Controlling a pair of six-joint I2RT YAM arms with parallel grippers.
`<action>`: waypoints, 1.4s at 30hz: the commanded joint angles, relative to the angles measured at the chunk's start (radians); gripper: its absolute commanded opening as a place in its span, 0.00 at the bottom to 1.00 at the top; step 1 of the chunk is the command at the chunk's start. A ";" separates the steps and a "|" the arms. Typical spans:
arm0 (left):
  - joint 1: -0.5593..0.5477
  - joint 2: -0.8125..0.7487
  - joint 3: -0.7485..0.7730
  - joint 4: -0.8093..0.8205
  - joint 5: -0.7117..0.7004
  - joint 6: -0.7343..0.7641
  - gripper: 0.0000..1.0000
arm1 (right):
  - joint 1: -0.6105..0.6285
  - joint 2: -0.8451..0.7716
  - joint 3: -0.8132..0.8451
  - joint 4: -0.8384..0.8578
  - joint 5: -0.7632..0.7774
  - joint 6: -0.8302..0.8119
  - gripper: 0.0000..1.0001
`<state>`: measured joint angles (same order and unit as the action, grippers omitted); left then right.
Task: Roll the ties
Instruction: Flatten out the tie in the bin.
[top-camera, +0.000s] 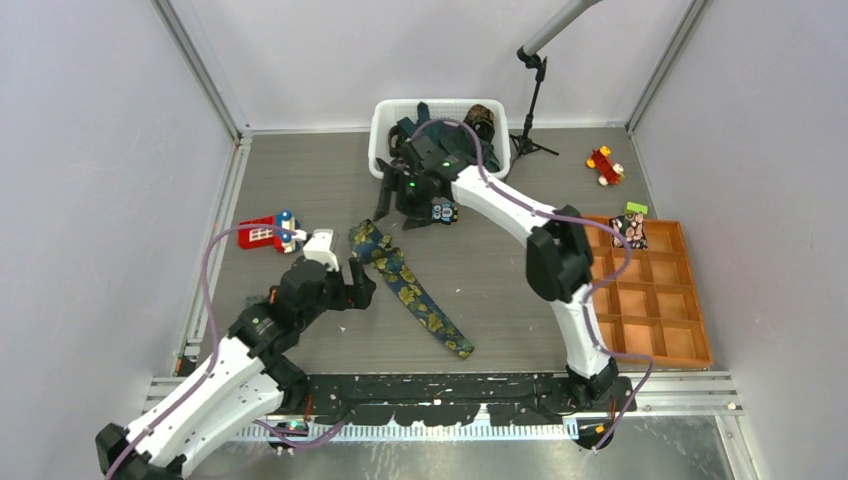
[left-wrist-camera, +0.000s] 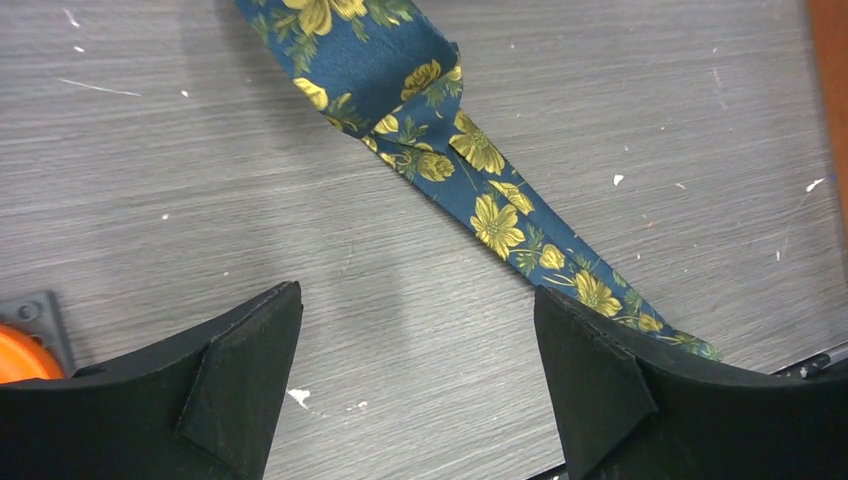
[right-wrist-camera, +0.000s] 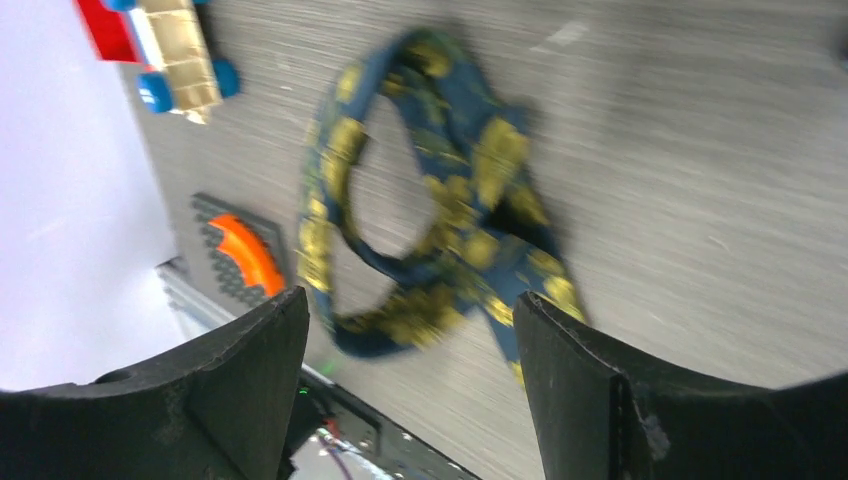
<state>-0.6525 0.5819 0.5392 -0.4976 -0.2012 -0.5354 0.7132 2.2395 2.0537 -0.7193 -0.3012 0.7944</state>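
Observation:
A navy tie with yellow-gold flowers (top-camera: 412, 292) lies flat on the table, running from a folded end at the upper left down to the lower right. My left gripper (top-camera: 357, 284) is open and empty just left of it; its view shows the folded end (left-wrist-camera: 480, 185) ahead of the jaws. My right gripper (top-camera: 402, 206) is open and empty over the table in front of the white basket (top-camera: 380, 140). Its blurred view shows the flowered tie (right-wrist-camera: 450, 200) below. Dark teal ties (top-camera: 432, 142) and a brown-patterned one (top-camera: 481, 120) sit in the basket.
An orange compartment tray (top-camera: 690, 300) stands at the right with a small patterned object (top-camera: 631, 228) in a far cell. A red toy truck (top-camera: 264, 235) lies at the left, and a red toy car (top-camera: 604, 165) and a black stand (top-camera: 531, 110) at the back right.

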 joint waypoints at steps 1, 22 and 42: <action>0.003 0.133 -0.026 0.217 0.036 -0.045 0.88 | -0.012 -0.274 -0.234 -0.075 0.197 -0.080 0.79; 0.094 0.749 0.104 0.612 -0.034 -0.018 0.80 | 0.084 -0.635 -1.000 0.127 0.099 -0.132 0.61; 0.441 1.282 0.661 0.526 0.167 0.113 0.63 | 0.289 -0.311 -0.781 0.216 -0.389 -0.177 0.47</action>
<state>-0.2604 1.7885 1.1053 0.0803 -0.0750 -0.4492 0.9535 1.8824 1.1267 -0.5449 -0.5285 0.6422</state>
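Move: The tie's bunched far end lies about 16 cm straight ahead of my left hand, 1 cm to its left and some 13 cm below. From that end the owl toy is 16 cm to the right and 7 cm farther out, and the white bin 16 cm to the right and 25 cm farther out. The tie's near tail lies about 25 cm back from my right hand, 11 cm to its right and 12 cm down. I spread the tie with both hands. My left hand sinks, veering briefly right, then runs forward about 27 cm with its fingers half closing, touching the tie's far end and dragging it towards the back wall. My right hand sweeps back some 26 cm, swings right and then partly left again, sinking onto the near tail as its fingers narrow and its wrist turns counter-clockwise. ##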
